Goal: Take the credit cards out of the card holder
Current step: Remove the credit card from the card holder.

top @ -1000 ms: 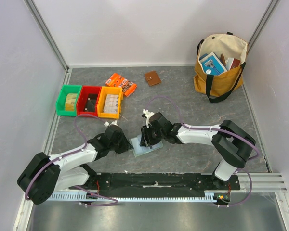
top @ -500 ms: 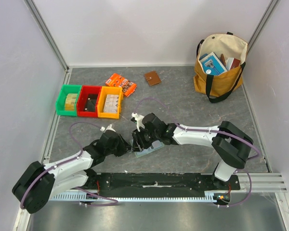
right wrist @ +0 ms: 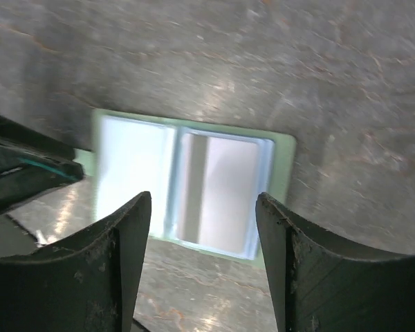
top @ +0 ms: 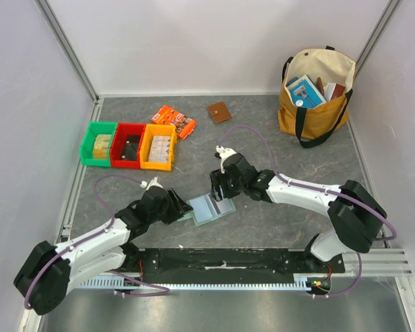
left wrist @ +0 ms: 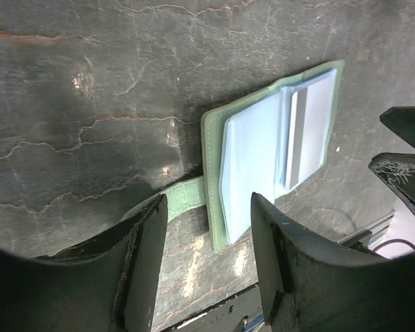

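Note:
The card holder (top: 211,207) lies open and flat on the table, with a pale green border and light-blue sleeve pockets. It shows in the left wrist view (left wrist: 263,152) and the right wrist view (right wrist: 135,176). Its green side tab (left wrist: 183,200) points toward my left gripper (top: 182,208), which is open and empty at the holder's left edge (left wrist: 207,256). My right gripper (top: 220,191) is open and empty just above the holder's far side (right wrist: 202,204). A grey strip (left wrist: 294,138) shows inside one pocket. No tan-orange card is in view.
Green (top: 98,144), red (top: 128,145) and yellow (top: 158,146) bins stand at the back left. An orange printed packet (top: 173,120) and a brown square wallet (top: 219,112) lie behind. A tan tote bag (top: 317,93) with books stands at the back right.
My right gripper has pulled back and to the right, off the holder, which now lies uncovered and open. My left arm has shifted slightly, its gripper still at the holder's left edge.

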`<state>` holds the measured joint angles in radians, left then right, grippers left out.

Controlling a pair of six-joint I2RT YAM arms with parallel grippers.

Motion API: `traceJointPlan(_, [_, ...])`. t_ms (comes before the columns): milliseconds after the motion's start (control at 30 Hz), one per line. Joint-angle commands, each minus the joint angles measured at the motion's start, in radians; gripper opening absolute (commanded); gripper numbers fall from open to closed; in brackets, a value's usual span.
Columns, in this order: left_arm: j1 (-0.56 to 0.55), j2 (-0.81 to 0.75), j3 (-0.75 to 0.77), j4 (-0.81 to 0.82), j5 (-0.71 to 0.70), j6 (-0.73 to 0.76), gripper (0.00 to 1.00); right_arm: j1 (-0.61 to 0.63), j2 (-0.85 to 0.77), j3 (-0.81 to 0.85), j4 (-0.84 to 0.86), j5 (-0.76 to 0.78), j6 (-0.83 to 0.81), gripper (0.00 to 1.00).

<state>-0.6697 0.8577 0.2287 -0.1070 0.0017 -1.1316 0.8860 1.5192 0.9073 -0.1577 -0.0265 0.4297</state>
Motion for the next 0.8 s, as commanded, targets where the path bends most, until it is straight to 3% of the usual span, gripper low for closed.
traceJointPlan(0, [0.001, 0.121, 0.057, 0.076, 0.029, 0.030, 0.57, -0.024, 0.015, -0.030, -0.022, 0.048, 0.007, 0.70])
traceJointPlan(333, [-0.001, 0.241, 0.051, 0.164, 0.052, 0.009, 0.40, -0.033, 0.056, -0.064, 0.010, 0.005, 0.017, 0.69])
traceJointPlan(533, [-0.002, 0.242, 0.047, 0.164, 0.057, 0.009, 0.36, -0.033, 0.050, -0.076, -0.005, 0.099, 0.035, 0.68])
traceJointPlan(767, [-0.001, 0.245, 0.044, 0.168, 0.066, 0.007, 0.34, -0.033, 0.068, -0.071, -0.009, 0.060, 0.021, 0.68])
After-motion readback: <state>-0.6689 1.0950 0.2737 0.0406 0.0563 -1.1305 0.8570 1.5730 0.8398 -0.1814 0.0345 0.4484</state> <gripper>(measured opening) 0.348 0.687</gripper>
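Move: The credit card in the holder's right-hand pocket lies almost under the open right hand, about 2 cm ahead, neither left nor right, and 6 cm below; the card holder's middle is some 3 cm left of the card and 1 cm nearer the base. From the left hand, the green strap sticking out of the holder's left edge is about 1 cm ahead, 2 cm right and 3 cm down. The card is roughly 3 cm ahead, 12 cm right and 3 cm down of this same hand. The right hand sinks about 5 cm towards the credit card while shifting some 3.5 cm to the right, its wrist tilting about 10 degrees and its fingers staying wide open, and eases to a stop with them either side of the card; whether they touch it can't be seen. Meanwhile the left hand slides about 2 cm right and a little forward and down to the holder's left edge, partly closing its fingers around the strap as it comes up against the edge, then stays there. ##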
